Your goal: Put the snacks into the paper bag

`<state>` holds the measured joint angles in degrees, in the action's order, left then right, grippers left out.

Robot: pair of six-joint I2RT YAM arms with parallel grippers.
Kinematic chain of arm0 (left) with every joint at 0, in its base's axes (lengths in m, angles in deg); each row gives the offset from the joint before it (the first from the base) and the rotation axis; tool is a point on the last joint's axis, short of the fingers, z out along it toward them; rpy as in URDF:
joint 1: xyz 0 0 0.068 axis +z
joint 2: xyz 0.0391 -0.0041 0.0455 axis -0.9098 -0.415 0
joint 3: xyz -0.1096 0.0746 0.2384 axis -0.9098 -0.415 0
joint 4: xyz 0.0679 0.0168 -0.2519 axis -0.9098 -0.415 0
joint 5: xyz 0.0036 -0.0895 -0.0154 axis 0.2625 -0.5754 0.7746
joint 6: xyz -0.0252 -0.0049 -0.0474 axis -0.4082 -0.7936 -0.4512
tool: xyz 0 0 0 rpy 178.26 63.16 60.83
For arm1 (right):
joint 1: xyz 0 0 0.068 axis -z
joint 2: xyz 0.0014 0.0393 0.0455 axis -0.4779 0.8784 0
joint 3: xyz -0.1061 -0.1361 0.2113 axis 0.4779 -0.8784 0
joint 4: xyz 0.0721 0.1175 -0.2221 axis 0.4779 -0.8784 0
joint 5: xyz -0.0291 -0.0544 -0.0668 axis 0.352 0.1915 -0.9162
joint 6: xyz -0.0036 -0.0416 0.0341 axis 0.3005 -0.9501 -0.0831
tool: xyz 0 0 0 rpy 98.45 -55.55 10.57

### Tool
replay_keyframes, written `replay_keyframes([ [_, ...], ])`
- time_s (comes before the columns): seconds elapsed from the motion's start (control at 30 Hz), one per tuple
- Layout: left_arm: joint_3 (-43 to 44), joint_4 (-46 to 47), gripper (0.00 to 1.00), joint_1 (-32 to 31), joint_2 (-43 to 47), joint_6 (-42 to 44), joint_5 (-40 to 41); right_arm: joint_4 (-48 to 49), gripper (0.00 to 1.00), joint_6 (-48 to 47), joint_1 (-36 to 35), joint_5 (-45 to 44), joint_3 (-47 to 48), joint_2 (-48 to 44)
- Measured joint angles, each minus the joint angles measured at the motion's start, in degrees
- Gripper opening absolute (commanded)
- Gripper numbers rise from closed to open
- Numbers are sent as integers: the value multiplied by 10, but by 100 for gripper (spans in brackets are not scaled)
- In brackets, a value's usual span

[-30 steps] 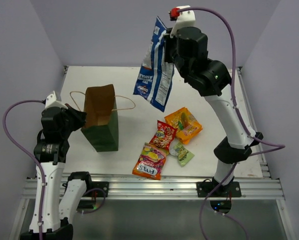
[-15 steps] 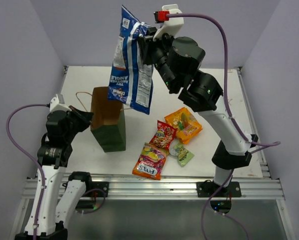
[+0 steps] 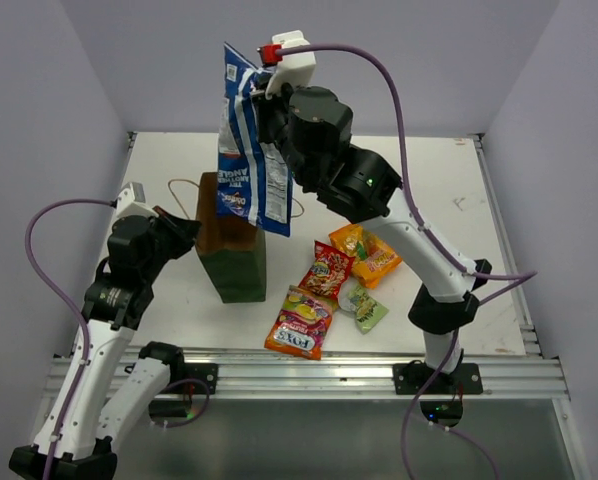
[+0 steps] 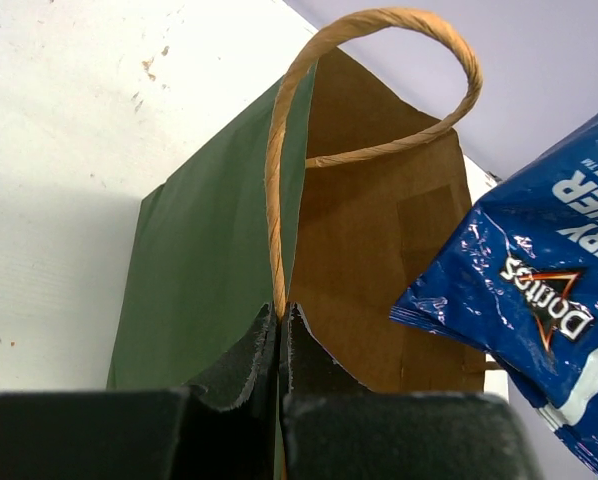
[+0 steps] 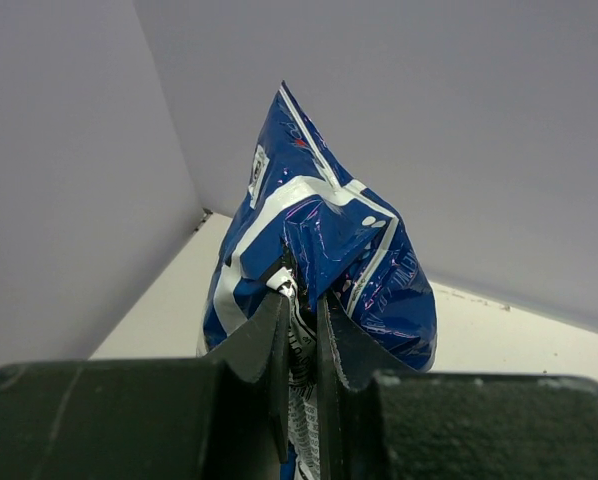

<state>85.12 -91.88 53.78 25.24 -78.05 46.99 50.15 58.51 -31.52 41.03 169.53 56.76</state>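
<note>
The dark green paper bag (image 3: 237,262) stands upright left of centre, brown inside (image 4: 379,260). My left gripper (image 3: 186,232) (image 4: 281,312) is shut on its left rim by a tan handle (image 4: 279,180). My right gripper (image 3: 263,88) (image 5: 299,300) is shut on the top of the long blue-and-white bag (image 3: 249,150) (image 5: 319,240), which hangs above the paper bag's mouth; its lower end (image 4: 524,290) is beside the opening. On the table lie an orange packet (image 3: 365,248), a red packet (image 3: 326,270), an orange-pink FOX'S packet (image 3: 299,322) and a small light-green packet (image 3: 364,305).
The white table (image 3: 159,170) is walled by lilac panels on three sides. A metal rail (image 3: 309,375) runs along the near edge. A purple cable (image 3: 399,130) loops over the right arm.
My right gripper has carried the blue-and-white bag left, from right of the paper bag to above its mouth. My left arm has shifted the paper bag a little right.
</note>
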Motion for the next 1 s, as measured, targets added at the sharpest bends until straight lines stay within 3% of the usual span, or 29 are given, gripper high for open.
replay_keyframes([
  [0.63,0,6,0,-6,-7,0,-3,47,0,-40,-9,-45,24,136],
  [1.0,0,15,0,-15,-13,0,-6,93,0,-62,-43,-62,22,144],
])
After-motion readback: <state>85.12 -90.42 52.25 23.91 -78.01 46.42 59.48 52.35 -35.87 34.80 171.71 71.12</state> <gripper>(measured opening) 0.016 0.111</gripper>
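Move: Hanging from the right hand is the blue chip bag; the paper bag's mouth lies about 8 cm to that hand's left, some 4 cm nearer the base and 28 cm below. On the table, roughly 53 cm below the right hand, the red packet lies about 12 cm right and 8 cm back, the Fox's packet 5 cm right and 21 cm back. From the left hand, the mouth is level, about 6 cm right and 3 cm ahead. Swinging the hanging chip bag down and left over the paper bag's mouth, the right hand travels about 9 cm left and sinks some 8 cm, reaching 4 cm forward before drawing half of that back. Its left side dips slightly and its pinch on the top of the chip bag stays shut. The left hand keeps the paper bag's near handle pinched, easing about a centimetre right. ##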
